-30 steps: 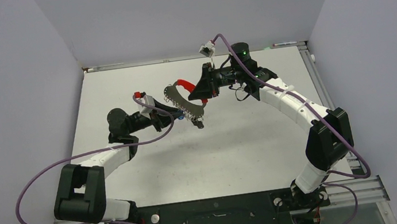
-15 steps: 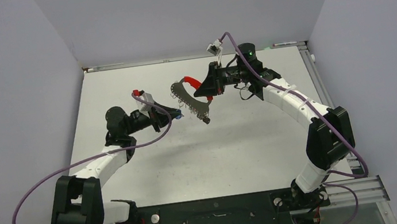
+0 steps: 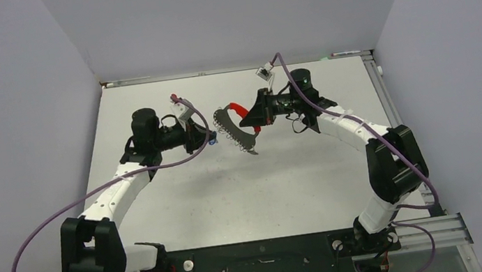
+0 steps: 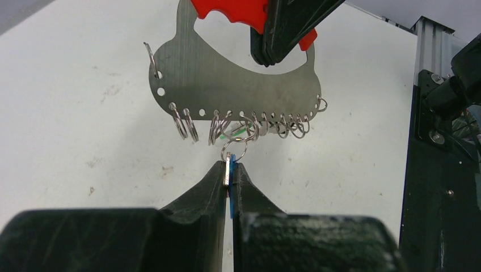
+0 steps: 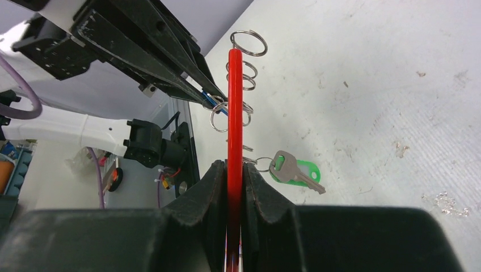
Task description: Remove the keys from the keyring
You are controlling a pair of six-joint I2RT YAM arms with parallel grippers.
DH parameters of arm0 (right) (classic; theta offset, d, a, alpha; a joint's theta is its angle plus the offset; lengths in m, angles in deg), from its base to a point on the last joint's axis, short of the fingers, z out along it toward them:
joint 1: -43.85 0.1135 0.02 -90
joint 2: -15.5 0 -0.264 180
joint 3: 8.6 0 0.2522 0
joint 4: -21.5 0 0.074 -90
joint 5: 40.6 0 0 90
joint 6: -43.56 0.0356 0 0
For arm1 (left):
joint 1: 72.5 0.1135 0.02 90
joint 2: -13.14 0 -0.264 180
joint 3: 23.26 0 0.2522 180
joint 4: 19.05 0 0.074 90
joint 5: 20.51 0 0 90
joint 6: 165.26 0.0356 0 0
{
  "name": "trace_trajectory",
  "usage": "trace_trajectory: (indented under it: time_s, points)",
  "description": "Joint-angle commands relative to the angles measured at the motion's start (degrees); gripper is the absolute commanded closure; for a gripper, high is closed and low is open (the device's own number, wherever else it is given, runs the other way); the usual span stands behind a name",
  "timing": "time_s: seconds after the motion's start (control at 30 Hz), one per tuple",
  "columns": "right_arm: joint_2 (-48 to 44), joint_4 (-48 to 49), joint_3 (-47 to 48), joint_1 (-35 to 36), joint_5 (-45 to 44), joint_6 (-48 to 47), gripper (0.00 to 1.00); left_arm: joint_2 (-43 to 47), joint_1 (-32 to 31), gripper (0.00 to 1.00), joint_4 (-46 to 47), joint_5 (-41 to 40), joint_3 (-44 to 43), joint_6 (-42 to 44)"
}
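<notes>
The keyring (image 4: pixel 227 85) is a grey metal plate with a red handle (image 3: pixel 237 106) and several split rings along its lower edge. It hangs above the table, and my right gripper (image 5: pixel 230 165) is shut on the red handle (image 5: pixel 235 113). A silvery key with a green tag (image 5: pixel 295 170) dangles from one ring. My left gripper (image 4: pixel 228 165) is shut on a blue-headed key (image 4: pixel 232 195) and a thin silvery key pressed against it. Their small ring (image 4: pixel 233 150) sits just under the plate's rings; I cannot tell whether it is linked. From above, my left gripper (image 3: pixel 212 138) is just left of the plate (image 3: pixel 236 131).
The white table (image 3: pixel 266 189) is walled at the back and both sides. An aluminium rail (image 3: pixel 379 82) runs along its right edge. Purple cables (image 3: pixel 46 225) loop off both arms.
My left gripper has closed on the blue-headed key. The right gripper has shifted the keyring slightly right.
</notes>
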Motion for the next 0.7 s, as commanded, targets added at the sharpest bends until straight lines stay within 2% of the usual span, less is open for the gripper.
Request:
trace_trajectory:
  time_s: [0.0, 0.27, 0.4, 0.5, 0.67]
  points:
    - [1.8, 12.0, -3.8, -0.1, -0.1, 4.1, 0.95, 0.8, -0.7, 1.0, -13.7, -3.5, -4.1, 7.4]
    - [2.5, 20.7, -11.9, 1.6, -0.2, 6.4, 0.92, -0.2, -4.6, 1.0, -25.2, -13.2, -9.3, 15.6]
    - [3.1, 23.4, -14.8, 1.7, -0.1, 7.4, 0.81, -1.2, -6.0, 1.0, -29.0, -16.1, -11.1, 19.6]
    - [2.8, 23.6, -16.6, 1.6, 0.2, 6.1, 0.7, -2.0, -6.6, 1.0, -31.9, -17.0, -12.3, 23.7]
    - [1.5, 18.0, -17.0, 0.7, 0.2, -0.3, 0.53, -3.8, -7.4, 1.0, -39.5, -17.3, -16.2, 32.2]
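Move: The right hand already grips the keyring's red handle, the metal plate's middle lying about 4 cm left, 2 cm back and 1 cm below. The blue key, shut in the left fingers, is some 10 cm left of the right hand, 3 cm back and 2 cm lower. From the left hand, the keyring plate is about 7 cm right, 1 cm ahead and 1 cm up. Right hand sinks about 8 cm, slightly back, opening off the red handle; left lowers the blue key 5 cm, rolling. ##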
